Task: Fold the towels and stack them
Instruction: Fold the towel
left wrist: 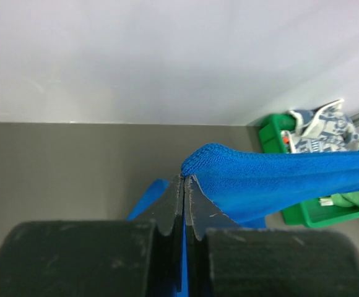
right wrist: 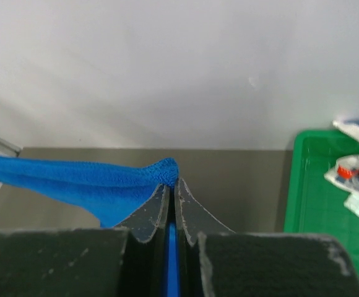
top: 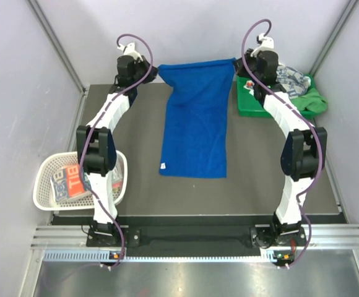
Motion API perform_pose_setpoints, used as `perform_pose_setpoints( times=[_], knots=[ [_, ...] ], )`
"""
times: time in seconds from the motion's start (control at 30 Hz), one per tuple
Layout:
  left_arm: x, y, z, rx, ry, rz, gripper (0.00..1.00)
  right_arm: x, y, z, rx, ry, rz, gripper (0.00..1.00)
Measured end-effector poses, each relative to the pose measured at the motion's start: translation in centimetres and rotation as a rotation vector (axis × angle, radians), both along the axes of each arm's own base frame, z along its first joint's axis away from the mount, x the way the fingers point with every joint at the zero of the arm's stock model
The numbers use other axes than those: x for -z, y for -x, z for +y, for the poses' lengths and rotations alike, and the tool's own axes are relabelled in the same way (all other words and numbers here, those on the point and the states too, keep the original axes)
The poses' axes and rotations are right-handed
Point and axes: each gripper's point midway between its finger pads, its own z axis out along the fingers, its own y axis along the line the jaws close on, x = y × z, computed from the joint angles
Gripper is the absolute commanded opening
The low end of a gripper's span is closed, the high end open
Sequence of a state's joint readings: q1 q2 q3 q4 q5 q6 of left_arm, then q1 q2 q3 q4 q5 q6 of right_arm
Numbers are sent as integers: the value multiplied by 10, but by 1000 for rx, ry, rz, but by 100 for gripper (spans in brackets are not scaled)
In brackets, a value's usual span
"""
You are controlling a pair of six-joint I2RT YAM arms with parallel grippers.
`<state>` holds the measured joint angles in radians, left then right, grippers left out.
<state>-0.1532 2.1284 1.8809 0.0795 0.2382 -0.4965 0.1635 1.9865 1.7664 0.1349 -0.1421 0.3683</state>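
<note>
A plain royal blue towel [top: 195, 120] is stretched between both grippers at the far side of the table, its top edge raised and its lower end trailing toward the near side. My left gripper [top: 156, 70] is shut on the towel's left top corner [left wrist: 207, 158]. On the right top corner [right wrist: 167, 170] my right gripper [top: 236, 64] is shut. More towels, one white with navy print [top: 291, 79] and one green [top: 312, 102], lie bunched in the green tray [top: 250, 105]. A grey and orange lettered towel [top: 68, 182] lies in the white basket [top: 43, 185].
The green tray [left wrist: 272, 133] stands at the far right, beside my right arm. At the near left the white mesh basket hangs over the table's edge, by my left arm's base. White walls close in the far side and both flanks.
</note>
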Motion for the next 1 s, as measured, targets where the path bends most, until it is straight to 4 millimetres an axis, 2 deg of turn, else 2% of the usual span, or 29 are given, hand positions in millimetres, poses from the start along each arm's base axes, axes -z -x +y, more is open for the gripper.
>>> perform_pose_setpoints(
  times=[0.1, 0.2, 0.27, 0.5, 0.6, 0.73, 1.0],
  knots=[
    [-15, 12, 0, 12, 4, -16, 0, 6, 17, -1, -9, -9, 25, 0],
    [-6, 26, 0, 25, 3, 11, 0, 30, 31, 0, -23, -22, 87, 0],
    [11, 37, 0, 33, 0, 53, 0, 52, 40, 1, -37, -33, 141, 0],
    [102, 87, 4, 50, -13, 273, 0, 143, 83, 10, -87, -77, 376, 0],
    [122, 107, 6, 54, -7, 335, 0, 167, 103, 11, -101, -91, 448, 0],
    [125, 126, 5, 68, 3, 361, 0, 180, 124, 13, -114, -110, 497, 0],
    [125, 151, -1, 94, 5, 376, 0, 184, 158, 29, -155, -107, 522, 0]
  ],
)
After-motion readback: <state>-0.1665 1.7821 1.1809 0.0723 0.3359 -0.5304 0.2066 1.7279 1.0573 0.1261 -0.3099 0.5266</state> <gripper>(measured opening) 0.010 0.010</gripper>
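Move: Both grippers already pinch the far corners of the blue towel. From the left gripper, the near left corner on the table is about 31 cm back, 1 cm right and 25 below; the white tag sits 4 cm beyond that corner, and the white basket some 36 cm back and 27 left. From the right gripper, the near right corner is about 30 cm back, 3 left and 29 below; the green bin is about 5 cm ahead and 20 right. Keep both far corners of the blue towel pinched and bring the two grippers back together about 15 cm, towards the near edge. Sink them on the way, the left some 12 cm and the right about 18, then run back nearly level and slower. Tip the fingers down 20 to 30 degrees, keeping the held edge stretched between them. ##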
